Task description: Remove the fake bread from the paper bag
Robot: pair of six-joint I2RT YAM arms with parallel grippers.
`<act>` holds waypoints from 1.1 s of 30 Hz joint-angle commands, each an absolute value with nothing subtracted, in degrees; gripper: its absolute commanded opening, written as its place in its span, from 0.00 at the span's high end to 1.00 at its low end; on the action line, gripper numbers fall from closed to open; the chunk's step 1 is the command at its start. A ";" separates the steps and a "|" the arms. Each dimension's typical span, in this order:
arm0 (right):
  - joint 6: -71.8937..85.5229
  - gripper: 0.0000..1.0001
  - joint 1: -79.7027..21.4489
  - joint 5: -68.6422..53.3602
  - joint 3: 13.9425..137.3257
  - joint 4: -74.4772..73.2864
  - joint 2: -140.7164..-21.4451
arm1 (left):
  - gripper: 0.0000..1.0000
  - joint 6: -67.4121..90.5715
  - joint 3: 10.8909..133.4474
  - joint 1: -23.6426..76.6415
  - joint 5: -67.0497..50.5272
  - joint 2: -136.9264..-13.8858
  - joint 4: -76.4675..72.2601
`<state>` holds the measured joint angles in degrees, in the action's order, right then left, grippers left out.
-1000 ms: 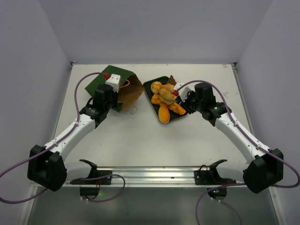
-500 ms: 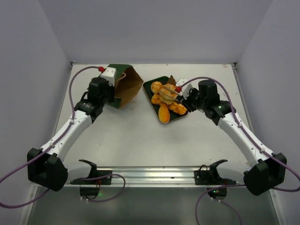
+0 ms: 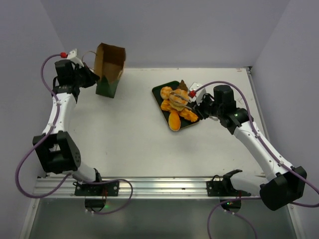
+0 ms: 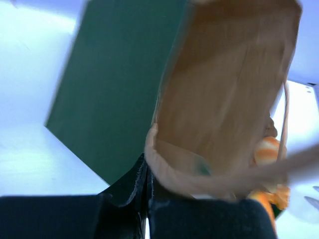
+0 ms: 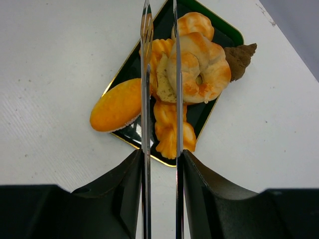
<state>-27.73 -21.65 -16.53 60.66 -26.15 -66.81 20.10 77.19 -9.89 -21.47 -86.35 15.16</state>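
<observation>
The paper bag [image 3: 107,74], dark green outside and brown inside, stands upright at the far left back with its mouth up. My left gripper [image 3: 92,75] is shut on its near edge by the cord handle. In the left wrist view the shut gripper [image 4: 147,184] sits under the bag [image 4: 114,84], and only brown paper shows inside. The fake bread [image 3: 175,105] lies heaped on a dark green tray [image 3: 158,92], with a dark brown piece [image 3: 183,84] at the back. My right gripper [image 3: 199,107] holds metal tongs [image 5: 146,99] whose blades reach over the bread [image 5: 199,69].
The tray [image 5: 219,30] is tan-rimmed and sits right of the table's middle. One flat orange bun [image 5: 117,105] hangs over its near left rim. The back wall stands close behind the bag. A metal rail [image 3: 164,185] runs along the near edge.
My left arm has lifted the bag from lying beside the tray and swung it to the far left back, now upright. The right gripper has risen slightly with the tongs.
</observation>
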 commanded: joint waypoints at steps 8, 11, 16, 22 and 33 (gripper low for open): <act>-25.93 0.60 -21.27 -19.25 59.41 -22.94 -64.34 | 1.00 27.16 87.44 -10.99 -31.56 -97.03 17.49; -25.84 0.60 -21.27 -18.81 59.33 -22.76 -64.25 | 0.93 26.63 89.64 -11.16 -29.45 -98.52 18.72; -25.93 0.60 -21.27 -18.19 59.41 -22.85 -64.34 | 0.81 27.07 92.37 -11.60 -26.72 -100.19 18.98; -26.01 0.60 -20.92 -17.93 59.41 -22.85 -64.51 | 0.56 26.63 94.57 -12.13 -24.08 -100.72 19.34; -25.84 0.60 -19.78 -17.49 59.68 -22.85 -64.95 | 0.26 24.18 96.94 -13.27 -21.98 -96.95 19.60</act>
<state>-26.59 -20.40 -17.50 59.42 -25.65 -65.58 25.87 93.91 -12.71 -23.44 -100.86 18.85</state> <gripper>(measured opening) 0.400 0.718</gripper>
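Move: The spot where the paper bag is to stand is on the table, about 14 cm ahead of the left gripper and 27 cm below it. The bag, its near rim still pinched by that gripper, has its middle some 12 cm ahead, 4 cm right and 12 cm down. The bread tray lies about 34 cm right, 6 cm ahead and 26 cm down. From the right gripper the standing spot is roughly 42 cm left, 25 cm ahead and 23 cm down. Bring the left gripper about 6 cm forward with the bag's rim pinched, first dipping nearly 4 cm towards the table and rolling its left side down some 10 degrees. Open the fingers wide over the later part to let go of the rim, easing 3 cm left and back up to the starting height. ##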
